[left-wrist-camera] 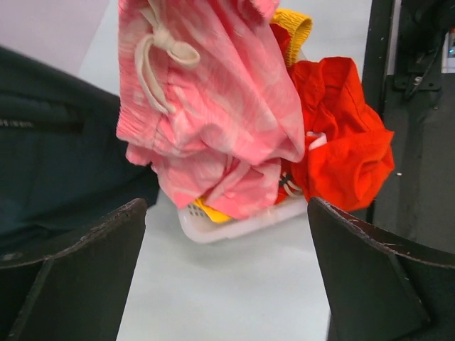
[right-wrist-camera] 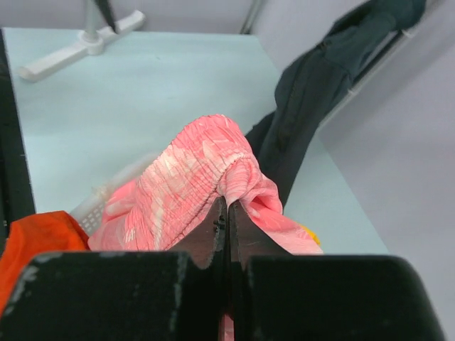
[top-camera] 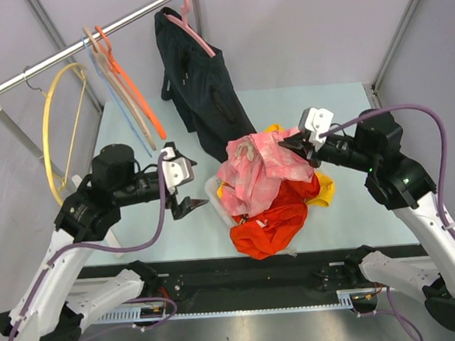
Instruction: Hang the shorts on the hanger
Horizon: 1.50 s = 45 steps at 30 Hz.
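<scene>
The pink shorts (top-camera: 255, 172) are lifted partly out of a heap of clothes at the table's middle. My right gripper (top-camera: 292, 145) is shut on their gathered waistband (right-wrist-camera: 206, 163), the fabric pinched at the tips of the right gripper (right-wrist-camera: 227, 202). In the left wrist view the shorts (left-wrist-camera: 213, 106) hang down with the white drawstring (left-wrist-camera: 160, 53) showing. My left gripper (top-camera: 185, 205) stands open just left of the heap, and nothing lies between the fingers of the left gripper (left-wrist-camera: 226, 206). The yellow hanger (top-camera: 54, 143) hangs from the rail at far left, apart from both grippers.
A white basket (top-camera: 214, 195) under the heap holds an orange-red garment (top-camera: 270, 218) and a yellow one (top-camera: 325, 187). A black garment (top-camera: 202, 86) hangs on a pink hanger (top-camera: 194, 32) from the rail (top-camera: 86, 44). An orange hanger (top-camera: 132, 91) and others hang beside it.
</scene>
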Available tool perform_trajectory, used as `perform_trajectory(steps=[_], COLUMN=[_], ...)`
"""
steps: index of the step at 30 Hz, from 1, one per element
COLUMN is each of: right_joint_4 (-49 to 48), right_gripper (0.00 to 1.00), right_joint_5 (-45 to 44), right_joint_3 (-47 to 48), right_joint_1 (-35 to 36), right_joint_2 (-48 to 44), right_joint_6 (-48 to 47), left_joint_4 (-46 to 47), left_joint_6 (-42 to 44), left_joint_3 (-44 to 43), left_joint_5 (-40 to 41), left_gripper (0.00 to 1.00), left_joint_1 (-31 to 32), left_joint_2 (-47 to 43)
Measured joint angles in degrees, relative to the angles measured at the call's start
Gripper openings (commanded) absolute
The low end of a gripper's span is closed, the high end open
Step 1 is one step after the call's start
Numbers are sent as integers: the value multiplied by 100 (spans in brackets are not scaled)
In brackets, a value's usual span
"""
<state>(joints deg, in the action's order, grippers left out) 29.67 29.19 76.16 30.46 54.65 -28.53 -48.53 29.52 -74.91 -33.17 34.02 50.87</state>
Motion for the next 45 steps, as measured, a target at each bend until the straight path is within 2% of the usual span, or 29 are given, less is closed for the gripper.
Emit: perform_trajectory(steps=[6, 10, 13, 18, 21, 25, 28, 29, 31, 34, 35, 36, 38, 39, 41, 43, 44, 45], right_joint_4=[240, 448, 597, 686, 693, 708, 765, 787, 820, 809, 776, 745, 643, 621, 597, 586, 564, 535], right_gripper=[0, 0, 0, 0, 0, 0, 0, 0, 0, 0, 0, 0, 0, 2, 16, 43, 61, 68], right_joint_5=[535, 756, 844, 925, 951, 975, 992, 1003, 1027, 1054, 1067, 1080, 1097, 1099, 1086, 979, 896, 787], right_joint_3=[0, 0, 0, 0, 0, 0, 0, 0, 0, 0, 0, 4, 9, 9, 9, 9, 9, 9], right_joint_1=[15, 85, 177, 330, 420, 544, 573, 577, 597, 612, 612, 612, 612, 610, 612, 612, 605, 586], right_joint_2=[-254, -284, -258, -184, -96, 4, 33, 44, 79, 168, 208, 240, 297, 313, 332, 332, 332, 328], right_joint_6=[-195, -219, -214, -164, -85, 7, 72, 105, 168, 304, 354, 391, 485, 525, 614, 713, 774, 809], left_joint_4=[682, 1233, 1836, 2789, 3195, 3985, 4505, 4649, 4804, 4881, 4872, 4824, 4728, 4706, 4651, 4518, 4400, 4295], left_joint_6=[304, 809, 1405, 2367, 2876, 3526, 3899, 4037, 4203, 4317, 4343, 4363, 4363, 4334, 4234, 3995, 3790, 3591], left_joint_3=[-116, -125, 103, 752, 984, 1370, 1670, 1764, 1864, 1897, 1897, 1897, 1897, 1897, 1884, 1786, 1661, 1528], left_joint_5=[551, 1049, 1523, 2162, 2435, 2800, 2964, 3001, 3003, 2962, 2938, 2927, 2894, 2898, 2916, 2981, 3003, 2999], left_gripper=[100, 100, 99, 93, 90, 80, 66, 56, 48, 27, 10, 2, 0, 0, 0, 0, 0, 0], left_joint_1=[713, 1272, 1915, 2747, 3073, 3353, 3486, 3517, 3550, 3563, 3563, 3563, 3563, 3563, 3560, 3560, 3539, 3506], left_joint_2=[459, 728, 719, 638, 686, 704, 699, 697, 675, 610, 579, 549, 509, 503, 494, 522, 568, 625])
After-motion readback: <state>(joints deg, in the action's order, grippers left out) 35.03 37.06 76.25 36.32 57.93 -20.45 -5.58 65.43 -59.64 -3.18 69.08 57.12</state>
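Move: The pink shorts hang bunched from the right fingers. Their middle lies about 13 cm right of the left hand, 3 cm ahead and slightly below; from the right hand it is roughly 5 cm back, 6 cm left and 9 cm down. From the left hand, the red cloth lies some 17 cm right, 8 cm back and 20 cm below, and the dark trousers' lower end about 9 cm ahead and 7 cm right. Sweeping right about 13 cm and rising slightly, the left hand rolls some 55 degrees, forward side up, and shuts its open fingers on the shorts' waistband beside the right fingers. The right hand, still pinching, draws the shorts back about 6 cm, then left and down towards the left hand, tilting slightly, and finally starts to open while easing forward. ##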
